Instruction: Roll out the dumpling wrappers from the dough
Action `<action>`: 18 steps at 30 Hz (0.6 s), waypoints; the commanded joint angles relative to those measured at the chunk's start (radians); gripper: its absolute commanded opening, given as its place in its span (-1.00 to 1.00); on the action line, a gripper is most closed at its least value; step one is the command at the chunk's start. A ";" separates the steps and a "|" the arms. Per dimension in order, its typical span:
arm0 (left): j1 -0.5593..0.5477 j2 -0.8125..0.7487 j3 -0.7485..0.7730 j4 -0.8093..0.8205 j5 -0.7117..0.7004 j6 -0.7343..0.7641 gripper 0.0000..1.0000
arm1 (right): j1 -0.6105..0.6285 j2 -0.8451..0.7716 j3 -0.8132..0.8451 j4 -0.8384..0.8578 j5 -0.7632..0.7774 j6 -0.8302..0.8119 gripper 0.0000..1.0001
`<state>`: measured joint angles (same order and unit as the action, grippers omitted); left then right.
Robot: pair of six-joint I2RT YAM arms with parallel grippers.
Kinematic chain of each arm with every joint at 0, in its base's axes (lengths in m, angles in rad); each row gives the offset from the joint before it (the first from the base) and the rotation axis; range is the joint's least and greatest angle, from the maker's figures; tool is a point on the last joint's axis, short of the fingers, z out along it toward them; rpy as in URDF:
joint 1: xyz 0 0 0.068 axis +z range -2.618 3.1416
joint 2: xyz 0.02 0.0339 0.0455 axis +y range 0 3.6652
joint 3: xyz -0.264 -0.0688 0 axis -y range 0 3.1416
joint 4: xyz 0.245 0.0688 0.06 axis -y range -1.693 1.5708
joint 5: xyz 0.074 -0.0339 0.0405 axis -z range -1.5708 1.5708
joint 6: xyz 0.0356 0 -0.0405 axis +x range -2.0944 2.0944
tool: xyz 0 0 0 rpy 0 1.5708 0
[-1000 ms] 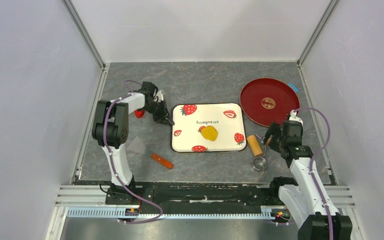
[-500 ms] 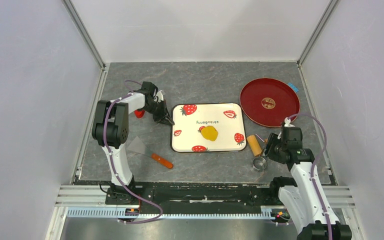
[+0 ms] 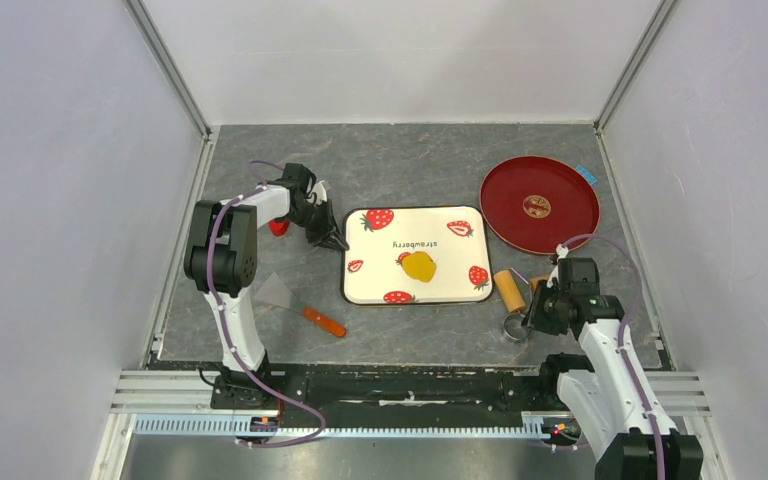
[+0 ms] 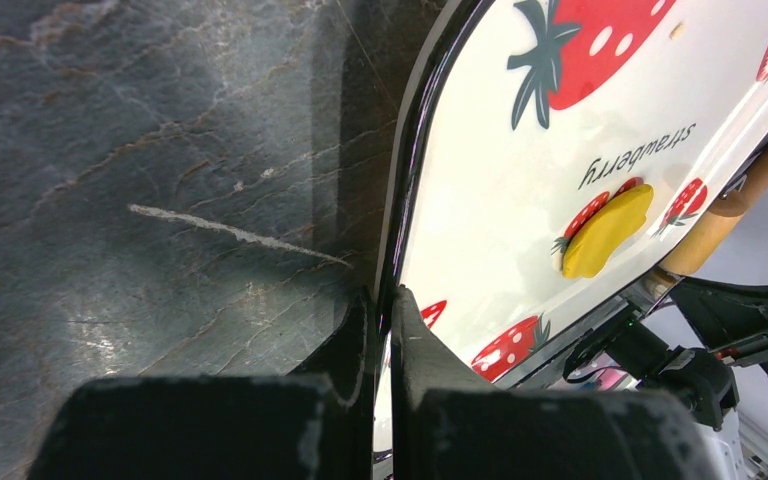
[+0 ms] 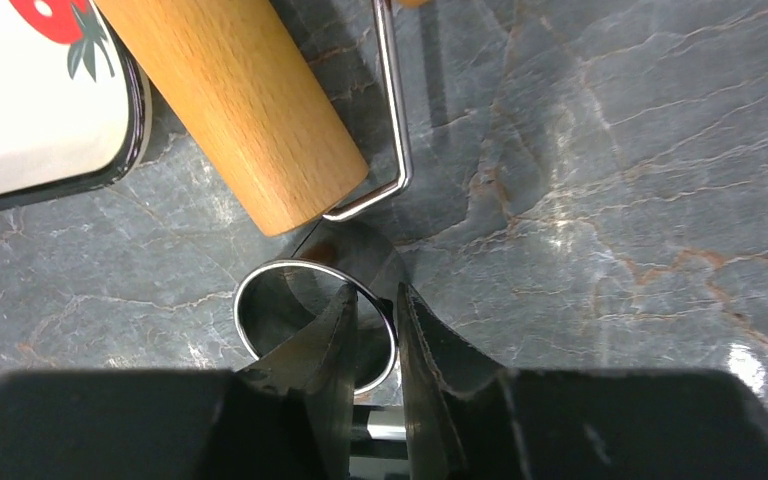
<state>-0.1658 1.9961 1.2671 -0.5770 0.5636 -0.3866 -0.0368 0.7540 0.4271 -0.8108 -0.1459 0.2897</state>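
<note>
The dough [image 3: 419,266] is a flattened yellow patch on the white strawberry tray [image 3: 440,243]; it also shows as the dough [image 4: 605,232] in the left wrist view. No dumpling wrappers are in view. My left gripper [image 3: 338,243] is shut on the tray's left rim [image 4: 400,215], one finger on each side. My right gripper [image 5: 377,300] is down over the metal ring cutter [image 5: 260,290], right of the tray's near corner. One finger is inside the ring and one outside, with a narrow gap still around the wall. The wooden roller [image 3: 508,291] lies just beyond.
A red plate [image 3: 539,203] sits at the back right. A scraper with an orange handle [image 3: 295,303] lies left of the tray, and a small red object [image 3: 278,227] is by the left arm. The roller's wire handle [image 5: 392,120] runs close above the ring cutter.
My right arm has moved toward the near edge and down onto the ring cutter, and its jaws have narrowed around the ring's wall. The left arm has stayed still.
</note>
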 commanded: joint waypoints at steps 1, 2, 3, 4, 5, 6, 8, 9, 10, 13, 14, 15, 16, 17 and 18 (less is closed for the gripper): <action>-0.014 0.038 -0.006 0.015 -0.019 0.011 -0.96 | -0.002 0.015 -0.016 0.013 -0.059 -0.031 -0.59; -0.014 0.038 -0.005 0.016 -0.019 0.011 -0.96 | 0.000 0.018 -0.017 0.015 -0.068 -0.034 -0.60; -0.014 0.038 -0.006 0.016 -0.018 0.012 -0.96 | 0.000 0.023 -0.018 0.017 -0.078 -0.037 -0.60; -0.014 0.037 -0.006 0.016 -0.018 0.011 -0.96 | 0.001 0.026 -0.019 0.017 -0.086 -0.042 -0.64; -0.014 0.037 -0.006 0.015 -0.018 0.012 -0.96 | 0.003 0.031 -0.019 0.017 -0.089 -0.044 -0.70; -0.014 0.037 -0.006 0.015 -0.018 0.011 -0.96 | 0.004 0.031 -0.016 0.017 -0.092 -0.046 -0.81; -0.014 0.038 -0.006 0.015 -0.019 0.012 -0.96 | 0.005 0.031 -0.010 0.012 -0.099 -0.054 -0.99; -0.014 0.038 -0.006 0.015 -0.018 0.011 -0.96 | 0.005 0.032 -0.005 0.004 -0.102 -0.061 -1.00; -0.014 0.036 -0.006 0.015 -0.018 0.011 -0.96 | 0.005 0.032 0.004 -0.002 -0.104 -0.066 -1.00; -0.014 0.038 -0.006 0.015 -0.018 0.011 -0.96 | 0.009 0.025 0.031 -0.032 -0.110 -0.080 -1.00; -0.014 0.038 -0.006 0.016 -0.018 0.012 -0.96 | 0.008 0.020 0.040 -0.038 -0.123 -0.082 -1.00; -0.014 0.038 -0.006 0.014 -0.018 0.011 -0.96 | 0.011 0.018 0.058 -0.051 -0.127 -0.086 -1.00; -0.014 0.036 -0.006 0.015 -0.017 0.011 -0.96 | 0.012 0.019 0.076 -0.063 -0.130 -0.089 -1.00; -0.014 0.036 -0.006 0.015 -0.017 0.011 -0.96 | 0.012 0.021 0.101 -0.075 -0.136 -0.092 -1.00; -0.014 0.034 -0.006 0.015 -0.017 0.011 -0.96 | 0.014 0.028 0.128 -0.085 -0.144 -0.093 -1.00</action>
<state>-0.1658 1.9965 1.2671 -0.5766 0.5674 -0.3866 -0.0296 0.7845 0.4385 -0.8608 -0.2459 0.2295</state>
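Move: The right hand is at the right rim of the metal ring cutter, whose middle lies about 3 cm to its left, level fore and aft and roughly 2 cm lower. The wooden roller lies some 7 cm ahead and 3 cm left, the yellow dough about 13 cm ahead and 20 cm left. From the left hand, resting at the tray's edge, the cutter is some 33 cm right and 18 cm back, at about its height. Right hand eases about 2 cm left and back, dipping, pinches the ring cutter's right rim, then starts up. ##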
